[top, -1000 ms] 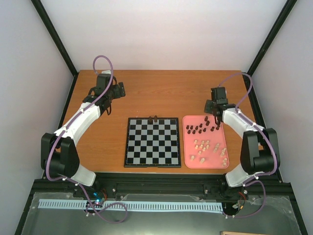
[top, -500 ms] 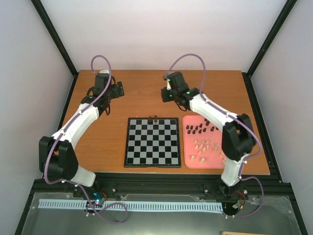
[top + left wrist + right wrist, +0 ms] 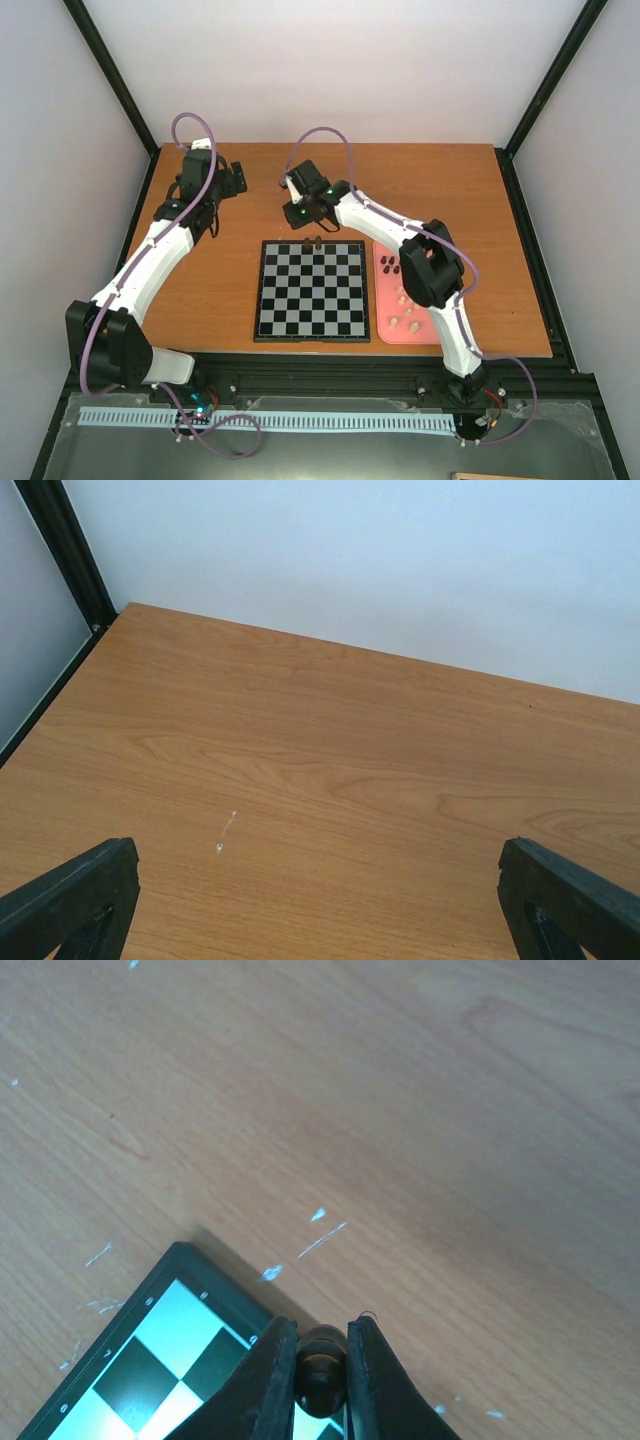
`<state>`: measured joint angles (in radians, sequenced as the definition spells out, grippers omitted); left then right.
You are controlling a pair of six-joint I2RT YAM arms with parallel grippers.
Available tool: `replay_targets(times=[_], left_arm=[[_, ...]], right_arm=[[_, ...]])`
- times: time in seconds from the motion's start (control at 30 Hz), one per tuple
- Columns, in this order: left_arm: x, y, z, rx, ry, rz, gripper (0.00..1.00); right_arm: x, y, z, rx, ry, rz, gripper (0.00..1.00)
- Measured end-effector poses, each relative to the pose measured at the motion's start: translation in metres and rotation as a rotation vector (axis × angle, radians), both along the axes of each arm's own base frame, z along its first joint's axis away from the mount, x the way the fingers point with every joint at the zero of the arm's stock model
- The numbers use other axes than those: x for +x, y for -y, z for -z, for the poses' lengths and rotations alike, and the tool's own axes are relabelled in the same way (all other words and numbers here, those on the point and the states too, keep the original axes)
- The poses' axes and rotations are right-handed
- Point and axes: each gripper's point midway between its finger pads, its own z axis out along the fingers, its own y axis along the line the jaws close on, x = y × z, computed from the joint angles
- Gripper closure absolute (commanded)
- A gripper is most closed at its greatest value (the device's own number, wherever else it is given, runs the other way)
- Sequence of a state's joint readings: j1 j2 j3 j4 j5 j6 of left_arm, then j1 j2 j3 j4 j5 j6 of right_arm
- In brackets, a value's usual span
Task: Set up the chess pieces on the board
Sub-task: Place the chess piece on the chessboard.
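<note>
The board (image 3: 311, 290) lies flat in the middle of the table, with two dark chess pieces (image 3: 313, 241) on its far row. My right gripper (image 3: 301, 220) hangs over the board's far edge, just left of those two. In the right wrist view it (image 3: 320, 1360) is shut on a dark chess piece (image 3: 321, 1378) above the board's corner (image 3: 150, 1360). More dark pieces (image 3: 390, 265) and pale pieces (image 3: 405, 300) lie on the pink tray (image 3: 385, 335), partly hidden by the right arm. My left gripper (image 3: 228, 180) is open over bare table at the far left, its fingers (image 3: 75, 900) wide apart with nothing between them.
The right arm's forearm stretches from the near right across the tray to the board's far side. Black frame posts stand at the table's far corners (image 3: 65, 550). A white wall runs close behind the table's far edge.
My right arm has swung from the tray leftward to the board's far edge, with the dark piece in its jaws. The left arm has drifted slightly left.
</note>
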<state>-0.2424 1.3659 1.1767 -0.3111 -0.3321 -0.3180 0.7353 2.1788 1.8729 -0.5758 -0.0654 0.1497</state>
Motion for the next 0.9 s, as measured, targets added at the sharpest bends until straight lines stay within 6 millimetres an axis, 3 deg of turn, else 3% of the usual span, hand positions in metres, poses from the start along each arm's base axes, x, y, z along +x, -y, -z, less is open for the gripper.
replay_targets(times=[0.2, 0.9], left_arm=[[-0.001, 0.0, 0.003, 0.002, -0.006, -0.001, 0.0], [-0.001, -0.001, 0.003, 0.003, -0.008, -0.002, 0.0]], right_arm=[[-0.024, -0.011, 0.016, -0.059, -0.042, -0.053, 0.97], [-0.054, -0.001, 0.059, -0.171, -0.098, -0.07, 0.97]])
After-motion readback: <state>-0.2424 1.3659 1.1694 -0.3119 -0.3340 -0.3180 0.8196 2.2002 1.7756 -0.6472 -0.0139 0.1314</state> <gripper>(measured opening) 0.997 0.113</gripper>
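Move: The chess piece is already pinched in my right hand, and its square, the empty c8 in the board's far row, lies about 6 cm back, straight in line sideways and some 9 cm below. The d piece stands some 3 cm to the right of that square and the e piece about 5 cm; the board's far-left corner is roughly 9 cm to my left and 4 cm back. From my left hand c8 is about 10 cm back, 21 cm right and 24 cm down. I bring my right hand down about 6 cm and back about 5 cm, from beyond the board's far edge in over c8, beside the d piece, slowing as it gets low. The wrist tips some 10 degrees so the fingers point more steeply down, and they keep their pinch on the dark piece. ##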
